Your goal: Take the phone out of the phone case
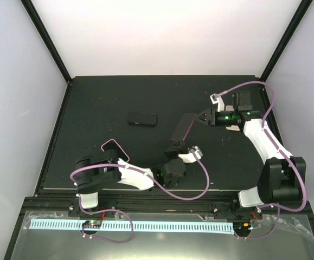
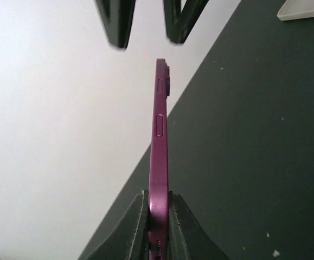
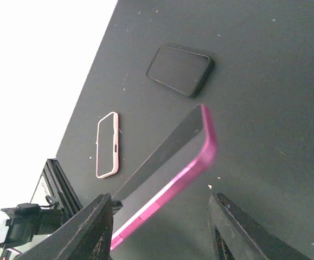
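My left gripper [image 1: 177, 145] is shut on the lower end of a phone in a magenta case [image 1: 183, 128] and holds it tilted up above the table. In the left wrist view the cased phone [image 2: 159, 135] stands edge-on between my fingers, at the left gripper [image 2: 158, 199]. My right gripper [image 1: 201, 116] is open just beyond the phone's top end. In the right wrist view the cased phone [image 3: 173, 173] lies ahead of the open right gripper [image 3: 159, 227], apart from both fingers. The right gripper's fingers [image 2: 117, 21] show just above the phone's tip.
A black phone [image 1: 142, 118] lies flat on the dark table [image 1: 102, 97] left of centre; it also shows in the right wrist view [image 3: 179, 70]. A phone with a pale pink edge lies near the left arm and shows in the right wrist view [image 3: 107, 145].
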### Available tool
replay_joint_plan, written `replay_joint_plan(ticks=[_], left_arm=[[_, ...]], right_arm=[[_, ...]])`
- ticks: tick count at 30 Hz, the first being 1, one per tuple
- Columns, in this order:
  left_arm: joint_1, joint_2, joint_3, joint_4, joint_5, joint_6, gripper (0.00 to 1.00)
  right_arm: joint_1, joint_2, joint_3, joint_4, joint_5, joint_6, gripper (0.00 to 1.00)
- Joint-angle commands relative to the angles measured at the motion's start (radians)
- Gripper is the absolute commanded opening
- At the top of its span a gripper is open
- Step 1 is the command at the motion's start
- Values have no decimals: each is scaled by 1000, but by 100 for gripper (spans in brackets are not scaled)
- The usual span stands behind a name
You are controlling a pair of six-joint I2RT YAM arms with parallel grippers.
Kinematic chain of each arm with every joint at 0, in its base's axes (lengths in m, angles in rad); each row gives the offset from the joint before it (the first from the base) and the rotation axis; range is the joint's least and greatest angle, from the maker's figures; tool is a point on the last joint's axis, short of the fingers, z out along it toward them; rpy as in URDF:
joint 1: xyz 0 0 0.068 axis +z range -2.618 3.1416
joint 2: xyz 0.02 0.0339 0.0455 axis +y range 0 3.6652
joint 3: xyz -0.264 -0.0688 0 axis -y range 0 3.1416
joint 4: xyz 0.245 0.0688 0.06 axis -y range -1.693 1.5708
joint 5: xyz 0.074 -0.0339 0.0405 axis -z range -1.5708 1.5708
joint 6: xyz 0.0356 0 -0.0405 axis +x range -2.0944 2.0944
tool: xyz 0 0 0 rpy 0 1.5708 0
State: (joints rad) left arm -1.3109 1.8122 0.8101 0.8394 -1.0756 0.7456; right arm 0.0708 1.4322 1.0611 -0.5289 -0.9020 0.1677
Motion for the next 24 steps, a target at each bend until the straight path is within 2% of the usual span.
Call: replay_joint_plan(ticks=[1,9,12,17,22,23,24], left_arm=[[10,66,94,273,-42,310,2],[11,132,148,326,-44,421,1],[11,141,163,298,-40,419,1],[15,175,208,256,-37,431,2],[15,205,240,305,-31,492,2],[16,210,245,314,-35,496,6],[17,216,251,326,-51,494,24]], right_arm=[[35,2,6,69,-28,96,50],[59,56,1,112,-86,179,52],[69,44,-10,134,-95,217,48],[72,7,-47,169,-90,282,26],[72,18,-51,205,-106,325,6],[72,27,-37,197,-108,318,3],[71,35,-22,191,-107,312,2]])
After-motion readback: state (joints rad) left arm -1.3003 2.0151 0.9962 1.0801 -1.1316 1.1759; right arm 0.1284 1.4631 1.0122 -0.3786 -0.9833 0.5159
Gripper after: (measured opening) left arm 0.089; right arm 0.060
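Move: The left hand already holds the bare phone, its middle some 6 cm ahead and 2 cm right of that hand, about level. From the open right hand it lies roughly 8 cm left, 4 cm back and a little below. The pale phone case lies about 20 cm right, 8 cm ahead and 18 cm below the right hand; the dark block is 30 cm left, 8 cm ahead, equally low. The right hand eases about 3 cm left and pinches the phone, which the left carries some 3.5 cm right. ##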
